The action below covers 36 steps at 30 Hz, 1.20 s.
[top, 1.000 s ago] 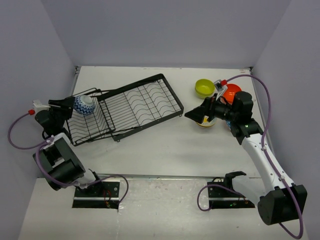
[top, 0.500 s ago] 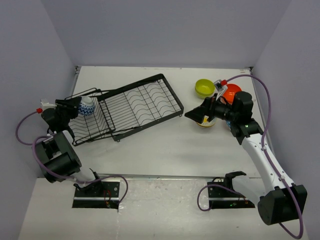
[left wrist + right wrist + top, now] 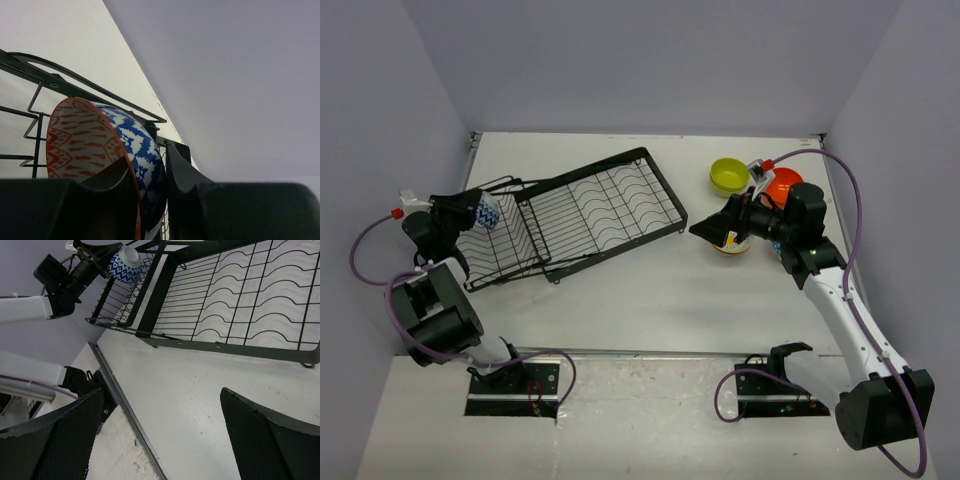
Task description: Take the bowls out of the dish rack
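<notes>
The black wire dish rack (image 3: 595, 205) lies slantwise at mid-left. In its small end basket a blue-and-white bowl (image 3: 488, 211) stands on edge. My left gripper (image 3: 478, 209) is shut on its wall. In the left wrist view one finger presses the bowl's (image 3: 125, 137) red-patterned inside and the other finger (image 3: 187, 175) its blue outside, with rack wire (image 3: 40, 90) behind. My right gripper (image 3: 715, 230) hangs open over the table (image 3: 200, 390), holding nothing. It covers part of a cream bowl (image 3: 733, 246). The right wrist view shows the rack (image 3: 240, 300) and the held bowl (image 3: 125, 262) from afar.
A lime green bowl (image 3: 728, 175) and an orange-red bowl (image 3: 783, 184) sit on the table at the back right, behind the right gripper. Purple walls enclose the table on three sides. A metal strip (image 3: 640, 352) marks the near table edge.
The left jaws have closed on the blue-and-white bowl's wall. The bowl has shifted left in the basket and turned on edge. The right arm has not moved.
</notes>
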{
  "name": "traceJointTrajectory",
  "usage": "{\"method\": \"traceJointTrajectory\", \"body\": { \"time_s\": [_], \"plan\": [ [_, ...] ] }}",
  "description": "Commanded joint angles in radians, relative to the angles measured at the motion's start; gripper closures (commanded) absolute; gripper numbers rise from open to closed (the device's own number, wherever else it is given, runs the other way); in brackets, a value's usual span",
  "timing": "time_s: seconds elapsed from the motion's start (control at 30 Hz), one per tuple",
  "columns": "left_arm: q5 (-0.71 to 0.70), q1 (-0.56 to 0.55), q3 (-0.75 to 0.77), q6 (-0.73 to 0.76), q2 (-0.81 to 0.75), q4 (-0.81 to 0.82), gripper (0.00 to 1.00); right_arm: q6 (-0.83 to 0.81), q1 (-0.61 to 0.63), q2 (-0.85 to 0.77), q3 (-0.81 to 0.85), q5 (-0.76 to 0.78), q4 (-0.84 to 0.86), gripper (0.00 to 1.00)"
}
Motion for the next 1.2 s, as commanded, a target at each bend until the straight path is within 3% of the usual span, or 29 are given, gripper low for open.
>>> {"method": "traceJointTrajectory", "body": {
  "time_s": [0.0,0.1,0.17,0.53,0.73,0.83,0.93,0.97,1.07,1.17],
  "plan": [
    [-0.004,-0.009,0.036,0.042,-0.024,-0.018,0.87,-0.02,0.004,0.002,0.0,0.008,0.019,0.01],
    [-0.013,-0.018,0.053,0.065,-0.029,-0.046,0.9,-0.022,0.004,-0.001,-0.001,0.009,0.017,0.01],
    [-0.005,-0.02,0.058,0.068,-0.015,-0.049,1.0,-0.022,0.006,-0.003,-0.003,0.011,0.015,0.01],
    [0.149,-0.037,0.118,0.0,-0.038,0.122,1.0,-0.025,0.006,-0.004,0.0,0.012,0.012,0.01],
    [0.125,-0.055,0.249,0.189,-0.158,-0.13,1.0,-0.031,0.006,-0.011,0.002,0.017,0.005,0.01],
    [0.188,-0.07,0.277,0.247,-0.19,-0.141,1.0,-0.033,0.006,-0.017,0.011,0.038,-0.006,0.01],
    [0.239,-0.173,0.381,0.397,-0.237,-0.209,1.0,-0.01,0.006,-0.038,0.028,0.069,-0.006,0.01],
    [0.173,-0.283,0.424,0.583,-0.269,-0.386,1.0,0.004,0.006,-0.047,0.037,0.084,-0.014,0.01],
    [0.0,-0.603,0.573,0.907,-0.29,-0.663,1.0,0.0,0.006,-0.079,0.136,0.208,-0.122,0.01],
    [0.007,-0.81,0.589,1.031,-0.306,-0.705,1.0,-0.025,0.006,-0.119,0.213,0.345,-0.227,0.01]
  ]
}}
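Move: The left hand already grips the last blue-patterned bowl at the side section of the rack. The yellow-flowered bowl among the unloaded ones lies some 70 cm to its right, 2 cm nearer the base and 16 cm lower. From the left hand, the green bowls are about 71 cm right and 21 farther out, the set-down blue bowl 84 right and 5 back, and the empty main rack's middle 30 right and 7 ahead. The yellow-flowered bowl is about 11 cm ahead, 10 right and 25 below the right hand. Keeping its pinch on the blue-patterned bowl's wall, the left hand hardly stirs at first, then lifts it some 20 cm up out of the rack's side section and, still climbing, sweeps ever faster right, about 26 cm in all, over the back part of the main rack towards the unloaded bowls, while the hand swings clockwise, rolls with its left side rising some 40 degrees and tips its fingers upward. Late on, the open, empty right hand starts to rise and draw a little to the right, turning some 10 degrees clockwise. ##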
